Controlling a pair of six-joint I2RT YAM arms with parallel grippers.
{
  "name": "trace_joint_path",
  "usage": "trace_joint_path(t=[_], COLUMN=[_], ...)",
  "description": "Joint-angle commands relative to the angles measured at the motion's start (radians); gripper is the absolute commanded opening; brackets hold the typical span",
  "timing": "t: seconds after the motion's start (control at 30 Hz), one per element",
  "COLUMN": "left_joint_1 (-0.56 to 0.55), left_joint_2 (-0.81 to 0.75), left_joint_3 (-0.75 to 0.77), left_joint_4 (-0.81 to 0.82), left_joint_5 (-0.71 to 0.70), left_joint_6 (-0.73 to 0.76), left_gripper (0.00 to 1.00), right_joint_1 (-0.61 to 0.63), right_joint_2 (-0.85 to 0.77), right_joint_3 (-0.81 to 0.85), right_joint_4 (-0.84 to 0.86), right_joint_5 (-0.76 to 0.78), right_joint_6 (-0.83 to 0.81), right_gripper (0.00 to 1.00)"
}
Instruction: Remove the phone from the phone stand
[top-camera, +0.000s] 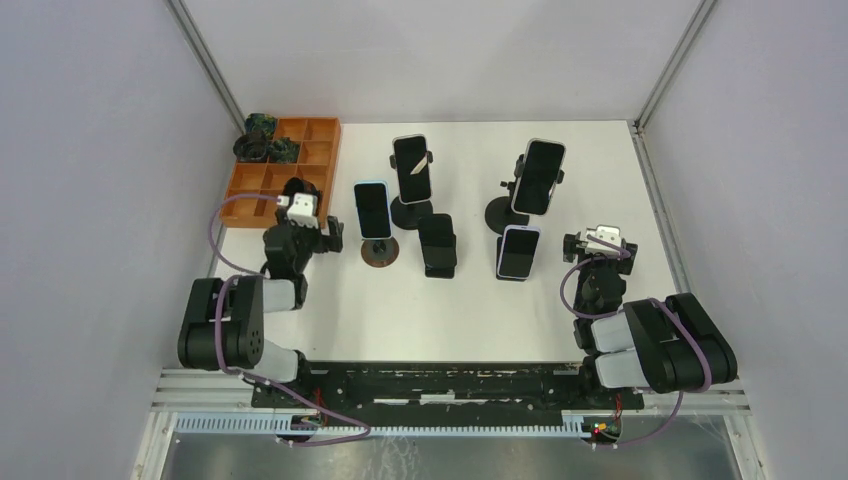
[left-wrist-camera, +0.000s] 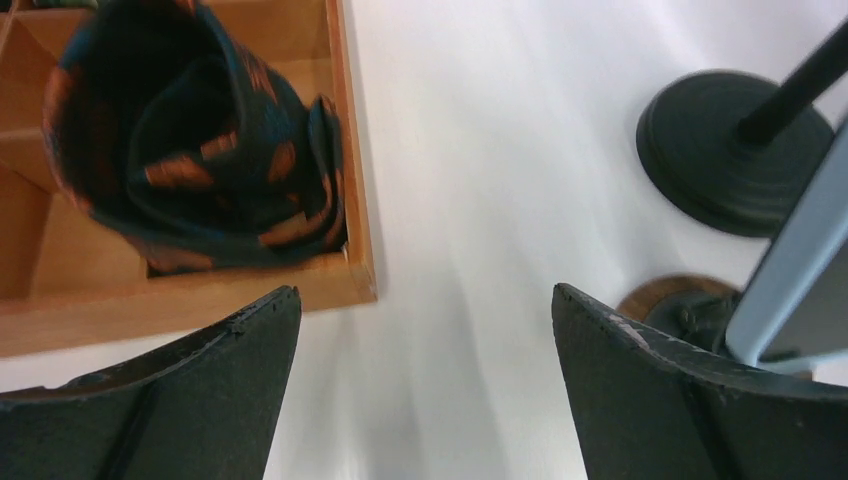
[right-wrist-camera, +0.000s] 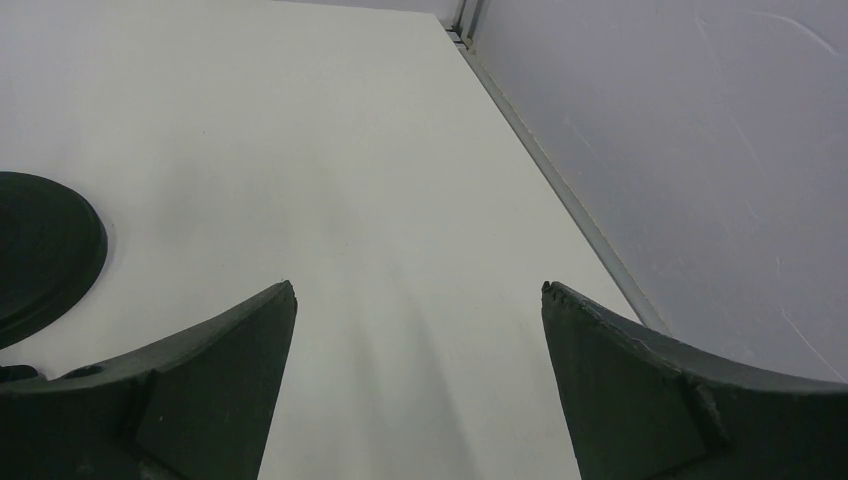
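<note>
Several phones stand on stands on the white table (top-camera: 470, 310). A light-blue phone (top-camera: 372, 210) leans on a stand with a round brown base (top-camera: 379, 254). Behind it a phone (top-camera: 412, 168) sits on a black pole stand (top-camera: 410, 213). To the right are a tall phone (top-camera: 540, 176) and a lower phone (top-camera: 518, 251). My left gripper (top-camera: 316, 212) is open just left of the light-blue phone, whose edge (left-wrist-camera: 800, 270) shows past the right finger; nothing lies between the fingers of the left gripper (left-wrist-camera: 425, 300). My right gripper (top-camera: 600, 246) (right-wrist-camera: 418, 290) is open over bare table, right of the lower phone.
An orange wooden tray (top-camera: 285, 165) (left-wrist-camera: 345, 200) with compartments stands at the back left and holds a rolled dark cloth (left-wrist-camera: 190, 140). A dark stand (top-camera: 437, 245) stands mid-table. A black round base (right-wrist-camera: 40, 250) lies left of the right gripper. The side wall (right-wrist-camera: 700, 150) runs close on its right.
</note>
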Motion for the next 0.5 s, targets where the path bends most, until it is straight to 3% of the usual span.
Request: trace_joint_path(t=[0.0,0.2,0.37,0.47], left_joint_1=[0.009,0.079,0.149,0.17], left_joint_2=[-0.103,-0.139,-0.133,-0.109], left_joint_3=[0.236,0.469,0.68,0.782], left_joint_4=[-0.45,-0.915,-1.345,-1.528], left_joint_5=[0.038,0.269,0.514,0.619], left_joint_6=[0.031,0.178,0.403,0.548], left_gripper=[1.0,1.0,1.0,1.0], right_joint_1=[-0.003,-0.004,-0.001,0.007], right_joint_2=[-0.008,-0.009,-0.075,-0.249], right_joint_3=[-0.115,-0.113,-0.137,-0.097], right_joint_4=[0.039,0.038,0.041,-0.219], right_joint_5=[-0.013,-0.004,-0.01,0.058], right_joint_6=[0.013,0.016,0.01,0.049], right_gripper=[0.98,0.98,0.98,0.98])
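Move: The blue phone on the wooden-based stand is about 13 cm to my left hand's right, 5 cm ahead and 4 cm above it. The tall black stand's phone is some 12 cm ahead, 21 cm right and 9 cm up. The dark cloth in the wooden tray lies roughly 11 cm ahead, 5 cm left and 4 cm below. From my right hand the blue phone is about 48 cm left and 10 cm ahead, at hand height. I lift my left hand about 9 cm beside the blue phone, reaching some 4 cm forward on the way up, then easing back by half of that. As it rises I tip the open fingers down some 15 degrees and swing them clockwise nearly 20, round to the phones' side, touching nothing. My right hand only starts to lift, by about a centimetre. ##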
